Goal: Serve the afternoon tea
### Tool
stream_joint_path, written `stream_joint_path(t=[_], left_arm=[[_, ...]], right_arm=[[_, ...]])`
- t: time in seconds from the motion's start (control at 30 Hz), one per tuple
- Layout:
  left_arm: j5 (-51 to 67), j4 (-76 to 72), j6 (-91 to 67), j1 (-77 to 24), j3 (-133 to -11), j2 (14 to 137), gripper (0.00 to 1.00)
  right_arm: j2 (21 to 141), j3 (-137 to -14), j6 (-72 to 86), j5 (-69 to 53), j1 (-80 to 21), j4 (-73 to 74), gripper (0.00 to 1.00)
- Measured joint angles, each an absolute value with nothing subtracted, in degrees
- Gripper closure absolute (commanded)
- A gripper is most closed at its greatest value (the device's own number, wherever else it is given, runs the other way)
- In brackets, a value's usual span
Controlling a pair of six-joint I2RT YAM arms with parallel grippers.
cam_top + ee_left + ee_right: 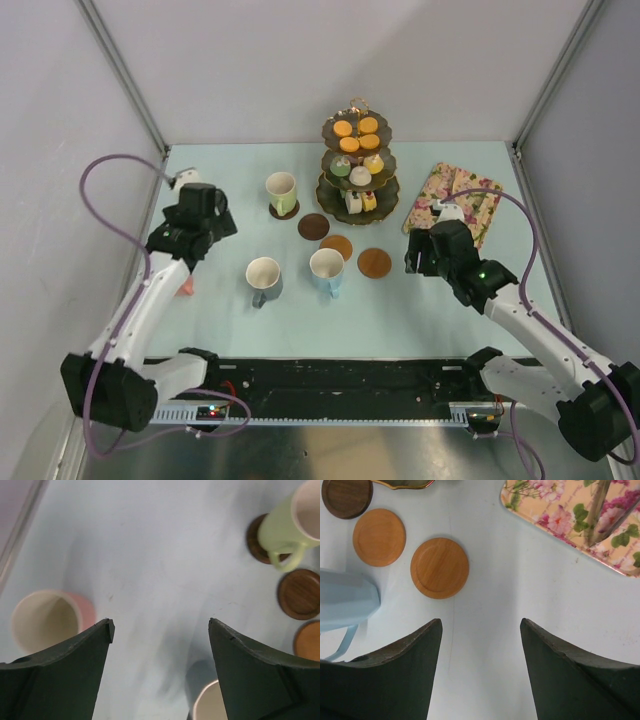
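The dark gold-rimmed three-tier stand (pixel 360 160) holds small colourful cakes (pixel 357 128) at the back of the table. A yellow-green mug (pixel 281 190) stands on a dark coaster (pixel 285 211). Three more coasters lie bare in a row: one dark (pixel 313 226), two orange-brown (pixel 336 247) (pixel 374 263). The grey mug (pixel 264 280) and blue mug (pixel 326 270) stand in front of them. Most of the pink mug (pixel 47 620) is hidden under my left arm in the top view. My left gripper (pixel 160 625) hovers open and empty above bare table. My right gripper (pixel 481 622) is open, empty, right of the coasters.
A floral rectangular tray (pixel 455 203) lies at the back right, just behind my right gripper. Side walls close in the table on the left and right. The arms' black base rail (pixel 330 385) runs along the near edge.
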State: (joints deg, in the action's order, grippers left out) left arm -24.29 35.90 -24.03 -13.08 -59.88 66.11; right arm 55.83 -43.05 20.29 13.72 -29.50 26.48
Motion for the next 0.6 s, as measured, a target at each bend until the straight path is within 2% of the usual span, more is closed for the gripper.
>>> stream_joint_path(t=[0.33, 0.6], left_arm=[[-24.6, 46.8, -33.6, -0.3, -50.0, 56.7, 0.14], [-25.3, 49.2, -40.0, 2.6, -43.7, 56.7, 0.22]], right_arm=[[55.7, -43.0, 20.3, 9.5, -29.5, 26.3, 0.30], [54.5, -43.0, 20.3, 8.5, -29.0, 26.2, 0.30]])
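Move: The pink mug that the empty left hand makes for stands about 6 cm back and 11 cm to its left, its middle some 14 cm below. The grey mug is roughly 4 cm back and 15 cm to the hand's right, and the green mug on its dark coaster is about 17 cm ahead and 17 cm to the right, both some 13 cm lower. From the idle right hand the pink mug lies about 69 cm to the left, nearly level front to back, and 9 cm lower. Leaving the green mug behind, the left hand swings back about 11 cm and some 8 cm to the left towards the pink mug, starting almost level, then sinking about 9 cm, mostly in the latter part. On the way the wrist turns some 30 degrees counter-clockwise and tips the fingers further down, so that the wide-open fingers come in over the handle side with the handle lined up in the gap between them, still untouched. ##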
